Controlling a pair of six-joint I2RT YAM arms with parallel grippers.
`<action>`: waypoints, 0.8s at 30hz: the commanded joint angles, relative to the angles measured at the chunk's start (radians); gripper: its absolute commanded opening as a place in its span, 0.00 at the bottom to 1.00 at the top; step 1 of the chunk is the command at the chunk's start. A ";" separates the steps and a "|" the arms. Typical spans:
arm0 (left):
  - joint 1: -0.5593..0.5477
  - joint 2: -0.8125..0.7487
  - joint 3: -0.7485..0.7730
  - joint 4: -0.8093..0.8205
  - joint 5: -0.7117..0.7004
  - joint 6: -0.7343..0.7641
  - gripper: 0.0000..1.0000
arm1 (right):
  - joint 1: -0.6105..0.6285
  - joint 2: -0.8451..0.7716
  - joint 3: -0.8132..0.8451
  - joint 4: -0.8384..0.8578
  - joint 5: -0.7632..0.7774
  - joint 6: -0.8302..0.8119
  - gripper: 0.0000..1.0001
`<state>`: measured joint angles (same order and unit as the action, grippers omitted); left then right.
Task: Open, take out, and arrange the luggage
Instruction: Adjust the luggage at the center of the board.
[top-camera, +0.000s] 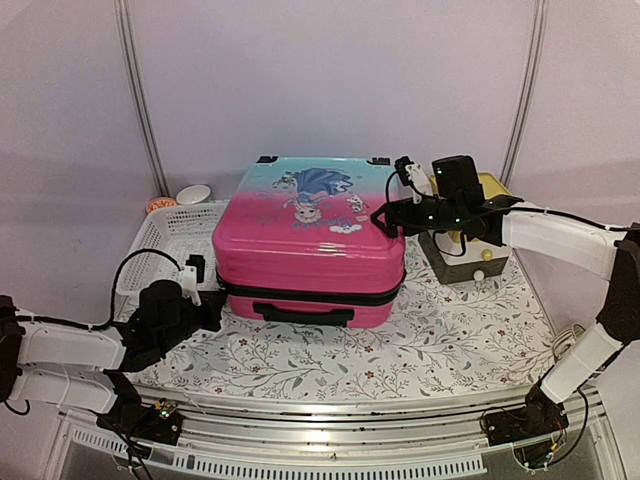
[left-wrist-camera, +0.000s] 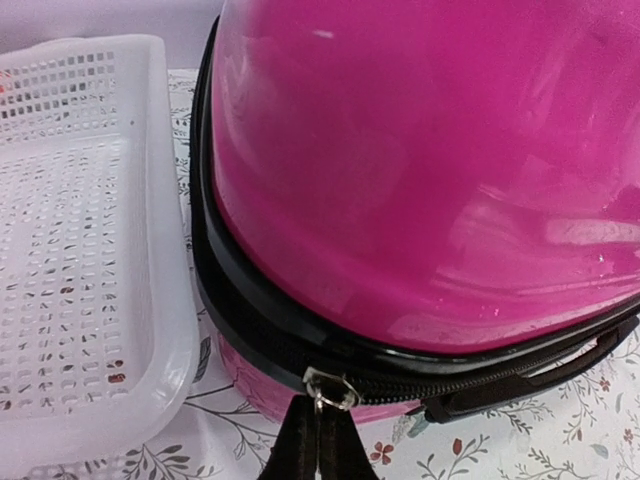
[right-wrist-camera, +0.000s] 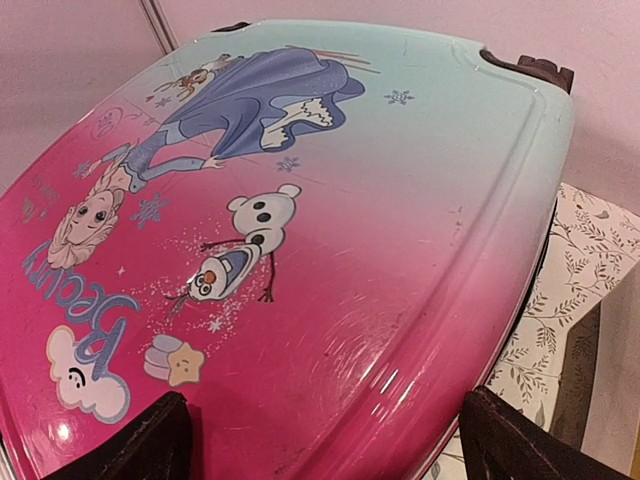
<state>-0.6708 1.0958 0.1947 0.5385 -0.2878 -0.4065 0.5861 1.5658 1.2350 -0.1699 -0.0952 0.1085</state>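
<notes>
The luggage (top-camera: 305, 245) lies flat on the table with its pink-to-turquoise lid up and its handle facing me. My left gripper (top-camera: 212, 306) is at its front left corner. In the left wrist view the left gripper (left-wrist-camera: 320, 430) is shut on the metal zipper pull (left-wrist-camera: 335, 392) on the black zipper band (left-wrist-camera: 250, 320). To the right of the slider the teeth are closed. My right gripper (top-camera: 394, 217) hovers over the lid's right edge. In the right wrist view the right gripper (right-wrist-camera: 330, 445) is open, and the printed lid (right-wrist-camera: 300, 230) spans the space between its fingers (right-wrist-camera: 140, 445).
A white perforated basket (top-camera: 160, 238) stands close against the luggage's left side (left-wrist-camera: 80, 250). A yellow-topped drawer box (top-camera: 472, 258) sits to the right, behind my right arm. A small bowl (top-camera: 193, 193) rests at the back left by the wall.
</notes>
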 joint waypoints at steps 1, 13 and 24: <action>0.057 0.004 0.056 -0.080 0.067 0.052 0.00 | -0.006 0.026 -0.016 -0.107 0.007 -0.005 0.95; 0.059 -0.041 0.083 -0.254 0.004 -0.019 0.18 | -0.047 0.012 -0.017 -0.132 -0.057 0.048 0.97; 0.059 -0.202 0.226 -0.504 0.100 -0.018 0.53 | -0.047 -0.051 -0.054 -0.107 -0.082 0.049 0.96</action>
<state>-0.6209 0.9802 0.3531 0.1402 -0.2211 -0.4168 0.5472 1.5494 1.2236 -0.1993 -0.1711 0.1650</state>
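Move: The left hand's shut fingertips have the zipper pull at the luggage's near left corner; the luggage's middle is about 22 cm ahead and 16 cm to the right, near hand height. Its handle sits some 15 cm right, level fore and aft and slightly lower; the white basket is about 12 cm ahead, 10 cm left and 8 cm below. From the open right hand at the lid's right edge, the luggage's middle lies some 14 cm left, 3 cm ahead and 11 cm below. The left fingers let go of the zipper pull, opening from shut to about half wide while the hand otherwise nearly stays at the corner: it first sinks about 1 cm, then rises some 2.5 cm, its fingers tipping slightly farther down. The right hand stays at the lid's right edge with its fingers wide open, easing only about 1 cm to the right. ##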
